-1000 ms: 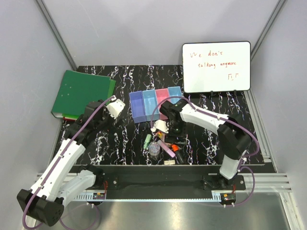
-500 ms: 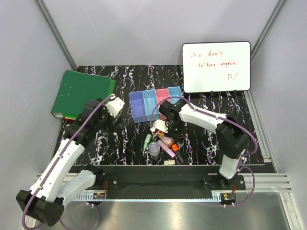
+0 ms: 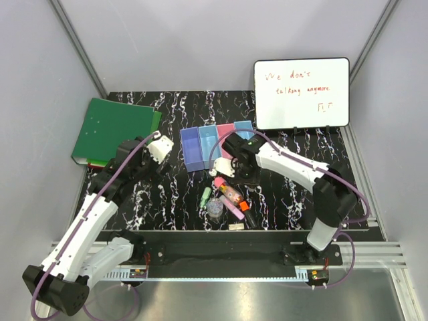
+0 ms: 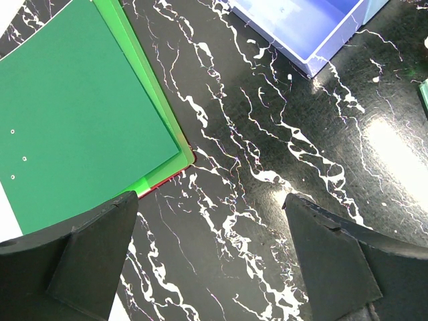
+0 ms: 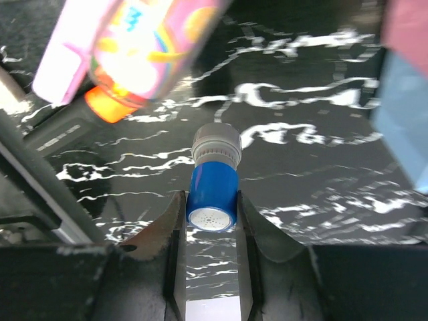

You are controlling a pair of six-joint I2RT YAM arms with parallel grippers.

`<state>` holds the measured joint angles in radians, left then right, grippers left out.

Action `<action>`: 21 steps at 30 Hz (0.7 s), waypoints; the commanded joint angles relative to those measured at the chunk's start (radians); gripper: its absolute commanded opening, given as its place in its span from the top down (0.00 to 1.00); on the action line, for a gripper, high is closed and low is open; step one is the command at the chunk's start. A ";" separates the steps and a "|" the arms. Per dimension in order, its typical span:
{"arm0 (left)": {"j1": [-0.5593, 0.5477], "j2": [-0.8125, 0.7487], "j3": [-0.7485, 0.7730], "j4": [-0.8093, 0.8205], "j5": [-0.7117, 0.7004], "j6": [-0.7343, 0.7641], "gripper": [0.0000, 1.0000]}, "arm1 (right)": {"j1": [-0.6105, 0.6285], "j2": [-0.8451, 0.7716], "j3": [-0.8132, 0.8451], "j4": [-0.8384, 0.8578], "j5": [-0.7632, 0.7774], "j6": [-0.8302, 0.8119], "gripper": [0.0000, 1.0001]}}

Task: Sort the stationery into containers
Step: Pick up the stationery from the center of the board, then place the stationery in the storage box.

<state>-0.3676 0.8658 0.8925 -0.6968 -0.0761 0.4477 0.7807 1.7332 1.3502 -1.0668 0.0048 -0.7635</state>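
Observation:
My right gripper [image 5: 210, 207] is shut on the blue-capped bottle [image 5: 212, 194], gripping the cap and holding it above the table. From above, that gripper [image 3: 226, 168] hangs just in front of the containers [image 3: 192, 167], a joined row of two blue, one pink and one light blue. Below it lie the pink-capped tube [image 3: 229, 192], a green highlighter [image 3: 205, 196], the clear jar [image 3: 215, 208], a pink highlighter [image 3: 234, 208], the orange-capped marker [image 3: 246, 210] and a beige eraser [image 3: 236, 227]. My left gripper [image 4: 210, 200] is open over bare table, left of the row.
A green binder [image 3: 114, 130] lies at the back left, its corner close to my left gripper [image 3: 158, 148]. A whiteboard [image 3: 301, 93] with orange writing stands at the back right. The pink [image 5: 408, 27] and light blue [image 5: 404, 127] containers edge the right wrist view.
My right gripper closed on the blue-capped bottle in the pile and has risen with it toward the containers. The left arm has stayed still.

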 commanded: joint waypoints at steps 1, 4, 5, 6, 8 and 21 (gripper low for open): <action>-0.004 -0.004 0.029 0.046 0.007 -0.007 0.01 | -0.003 -0.057 0.120 0.022 0.070 -0.016 1.00; -0.004 -0.011 0.017 0.048 0.012 -0.003 0.01 | -0.026 -0.040 0.226 0.031 0.086 -0.002 1.00; -0.004 -0.011 0.014 0.048 0.015 -0.001 0.01 | -0.049 -0.029 0.254 0.033 0.087 0.006 1.00; -0.004 -0.010 0.008 0.048 0.018 -0.003 0.01 | -0.061 -0.003 0.310 0.033 0.084 0.013 1.00; -0.004 -0.005 0.003 0.048 0.028 -0.006 0.01 | -0.107 0.031 0.368 0.036 0.069 0.038 1.00; -0.004 0.001 -0.001 0.049 0.035 0.002 0.01 | -0.267 0.364 0.724 -0.030 -0.077 0.016 1.00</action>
<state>-0.3676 0.8658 0.8902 -0.6933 -0.0559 0.4477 0.5190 2.0457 1.9923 -1.0496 0.0010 -0.7216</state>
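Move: The small blue-and-grey tube is already in the right fingers; the light-blue compartment at the right end of the tray row lies about 17 cm ahead of them, 2 cm left and 2 cm lower. Beside it the pink compartment is some 16 cm ahead, 8 cm left. The patterned bottle sits level with the hand, 7 cm left; the orange-banded marker is 8 cm back, 1 cm left. From the left hand, that light-blue compartment is roughly 13 cm ahead, 30 cm right. The blue-and-grey tube, still pinched in the right fingers, is carried forward about 18 cm, away from the loose stationery and to above the light-blue end compartment. The right hand first climbs some 11 cm on the way, then sinks about 4 cm towards the compartment as the wrist turns around 15 degrees clockwise and the fingertips tilt outward; the grip doesn't change. ##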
